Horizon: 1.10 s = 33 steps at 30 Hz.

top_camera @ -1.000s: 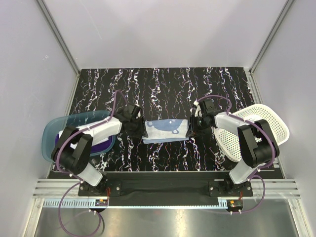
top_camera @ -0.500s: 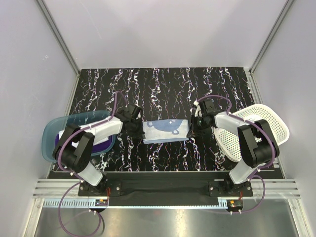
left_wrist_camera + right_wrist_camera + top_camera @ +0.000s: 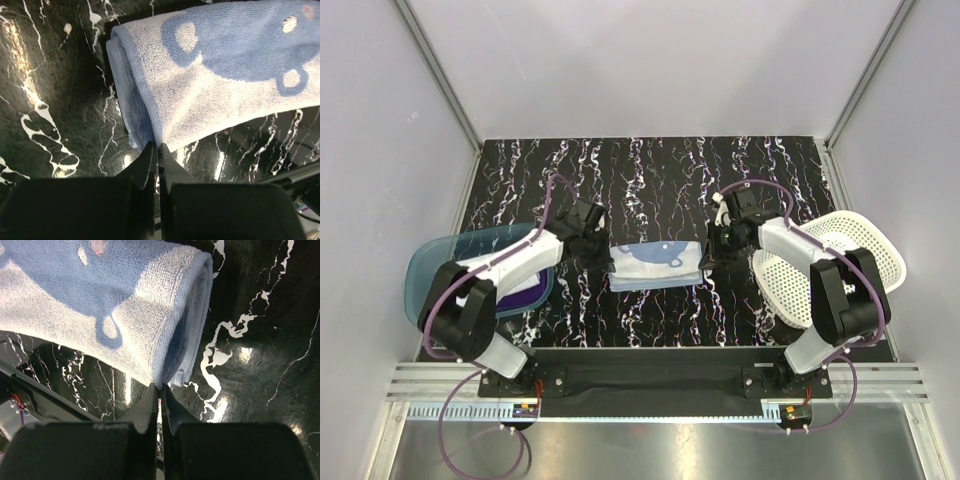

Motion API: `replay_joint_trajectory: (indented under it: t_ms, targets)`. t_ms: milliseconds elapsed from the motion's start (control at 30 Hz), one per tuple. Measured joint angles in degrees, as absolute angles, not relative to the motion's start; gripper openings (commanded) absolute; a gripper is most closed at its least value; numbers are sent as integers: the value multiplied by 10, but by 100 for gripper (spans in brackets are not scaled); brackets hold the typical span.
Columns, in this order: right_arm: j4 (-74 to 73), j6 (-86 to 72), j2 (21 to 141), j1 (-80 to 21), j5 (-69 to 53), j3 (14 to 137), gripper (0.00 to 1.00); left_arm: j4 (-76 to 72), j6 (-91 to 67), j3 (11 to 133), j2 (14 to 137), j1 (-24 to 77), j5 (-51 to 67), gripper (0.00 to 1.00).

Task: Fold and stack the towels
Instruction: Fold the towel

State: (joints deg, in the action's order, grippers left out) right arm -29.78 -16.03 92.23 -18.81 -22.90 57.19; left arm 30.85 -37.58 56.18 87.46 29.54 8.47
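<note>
A folded light blue towel (image 3: 657,263) with a darker blue print lies on the black marbled table between my two arms. My left gripper (image 3: 607,268) is shut on its near left corner; in the left wrist view the cloth (image 3: 220,75) tents down into the closed fingertips (image 3: 158,146). My right gripper (image 3: 707,262) is shut on the near right corner, and the right wrist view shows the layered fold (image 3: 100,305) pinched at the tips (image 3: 160,386). A deep purple towel (image 3: 520,295) lies in the tub at the left.
A translucent teal tub (image 3: 430,270) sits at the left table edge under the left arm. A white perforated basket (image 3: 840,260) stands at the right edge beside the right arm. Grey walls close in the table on three sides.
Both grippers have gone from partly open to shut on the blue towel's near corners. Both wrists have shifted away from the near edge, and the towel's near edge is drawn up.
</note>
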Motion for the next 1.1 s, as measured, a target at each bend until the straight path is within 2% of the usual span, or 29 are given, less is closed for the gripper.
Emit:
replay_joint_trajectory:
  t_ms: [133,333,433,467,533,567,600,700,900,1100]
  targets:
    - [-307,-161,904,-188,-222,568,0,307,-384,547,837,309,86,0]
    - [-277,-168,890,-188,-219,504,0,272,-396,463,809,326,91,1]
    - [-265,-173,895,-189,-221,485,7,268,-399,442,829,326,93,6]
    - [-261,-174,896,-190,-221,482,13,267,-399,441,835,327,92,7]
    - [-250,-177,896,-192,-221,476,16,260,-397,441,843,327,91,23]
    - [-248,-177,896,-192,-220,475,20,259,-395,442,845,326,90,28]
    - [-246,-178,896,-192,-219,474,30,261,-394,442,846,326,88,35]
    - [-244,-179,895,-192,-214,473,36,276,-389,451,849,326,77,39]
    - [-280,-194,865,-192,-187,482,35,336,-366,531,852,326,35,42]
    - [-295,-218,843,-192,-183,526,33,313,-342,569,851,326,38,40]
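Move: The left hand, still pinching the left end of the towel's lifted near edge, has the lower layer's near-left corner about 4 cm back and 4 below. The right hand, on the edge's right end, has the near-right corner about 4 cm back and 3 below. The towel's middle is some 9 cm right of the left hand and 1 farther out. The white basket's middle lies about 25 cm to the right of the right hand, level with it. Back towards the robot and down, both hands carry the pinched towel edge over the lower layer's near edge, the left about 5 cm back after a small rise, the right about 3. Low at the table both open and let go; the left then returns forward and up some 5 cm each, the right mostly up with a little forward, fingers staying open. ##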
